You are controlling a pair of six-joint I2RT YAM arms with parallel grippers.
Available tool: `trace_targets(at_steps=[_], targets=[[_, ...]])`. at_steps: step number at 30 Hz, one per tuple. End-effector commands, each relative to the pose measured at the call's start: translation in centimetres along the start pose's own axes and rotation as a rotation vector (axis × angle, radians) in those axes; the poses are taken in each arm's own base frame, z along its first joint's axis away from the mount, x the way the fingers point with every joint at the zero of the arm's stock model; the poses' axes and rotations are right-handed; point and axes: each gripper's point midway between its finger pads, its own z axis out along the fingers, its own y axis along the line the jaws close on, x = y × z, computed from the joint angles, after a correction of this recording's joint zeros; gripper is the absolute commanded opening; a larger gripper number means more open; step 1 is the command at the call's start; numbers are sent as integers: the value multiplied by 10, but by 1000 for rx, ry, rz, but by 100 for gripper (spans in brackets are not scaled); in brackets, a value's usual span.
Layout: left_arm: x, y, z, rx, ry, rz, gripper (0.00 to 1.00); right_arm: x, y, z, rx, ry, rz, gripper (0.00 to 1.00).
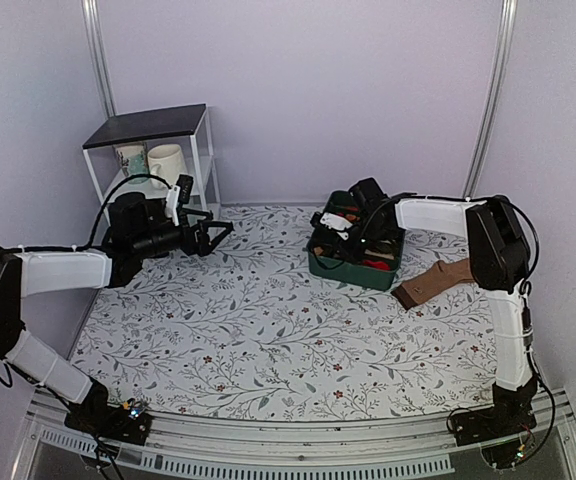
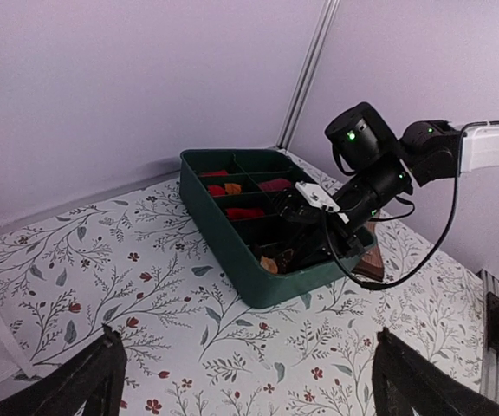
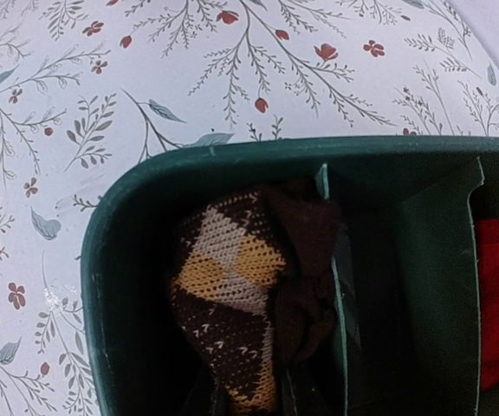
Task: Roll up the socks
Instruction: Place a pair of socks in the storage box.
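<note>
The socks (image 3: 232, 295), dark brown knit with tan-orange argyle diamonds, are bunched into a bundle in the corner compartment of the green bin (image 3: 232, 152). My right gripper (image 1: 340, 240) reaches down into that bin (image 1: 343, 272) and is shut on the bundle's lower end; its fingers barely show in the right wrist view. From the left wrist view a bit of orange sock (image 2: 269, 264) peeks over the bin wall (image 2: 275, 282) under the right gripper (image 2: 306, 234). My left gripper (image 1: 213, 235) hovers open over the left of the table, nothing between its fingers (image 2: 102, 373).
Red bundles (image 3: 495, 295) fill other compartments of the bin. A plain brown sock (image 1: 433, 280) lies on the floral cloth just right of the bin. A small white shelf (image 1: 153, 125) with two mugs (image 1: 166, 160) stands at the back left.
</note>
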Motion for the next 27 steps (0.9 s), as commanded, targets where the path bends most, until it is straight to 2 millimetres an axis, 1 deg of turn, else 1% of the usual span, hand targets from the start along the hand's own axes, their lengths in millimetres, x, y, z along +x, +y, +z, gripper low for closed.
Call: trace_targets(at_steps=[1,5,7,10,12,13,14,15,17,22,24,27], targets=[[-1,4,-3,-12,5,15,99,104,19,52,-39,335,73,4],[-2,4,-3,-13,6,17,100,120,18,60,-36,412,116,5],[0,4,-3,-16,12,18,99,132,19,63,-34,468,134,6],[3,5,-4,-21,16,22,99,142,21,66,-31,503,179,6],[5,6,-4,-21,21,21,99,143,22,68,-30,502,207,11],[5,6,-3,-20,23,20,100,142,21,68,-25,497,216,16],[5,5,-3,-18,25,20,99,140,21,68,-21,489,225,23],[4,5,-3,-17,25,20,99,137,21,68,-19,474,230,28],[3,4,-3,-16,23,21,99,124,17,65,-9,424,240,33],[0,4,-6,-25,20,29,99,74,4,51,15,265,225,46],[-1,3,-7,-28,21,29,99,58,0,45,13,220,219,49],[-3,2,-10,-34,19,32,100,40,-5,37,15,174,218,51]])
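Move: The argyle sock roll is already in the right hand, down inside the green box; the near-left compartment's floor it goes to lies about 4 cm below and 1 cm left. In the box, one red roll is roughly 10 cm ahead and 2 right, another about 8 right and 3 back. The loose brown sock lies some 21 cm right and 7 back. From the idle left hand the compartment is about 7 cm ahead, 21 right and 20 below. The right hand presses the argyle roll about 2 cm farther down into the box's near-left compartment, its fingers tipping slightly downward and the wrist starting a small clockwise turn that ends near 10 degrees. At the bottom the fingers open to about half, letting go of the roll between them and staying within the compartment walls, while the hand eases up and forward, some 2 cm each way. ##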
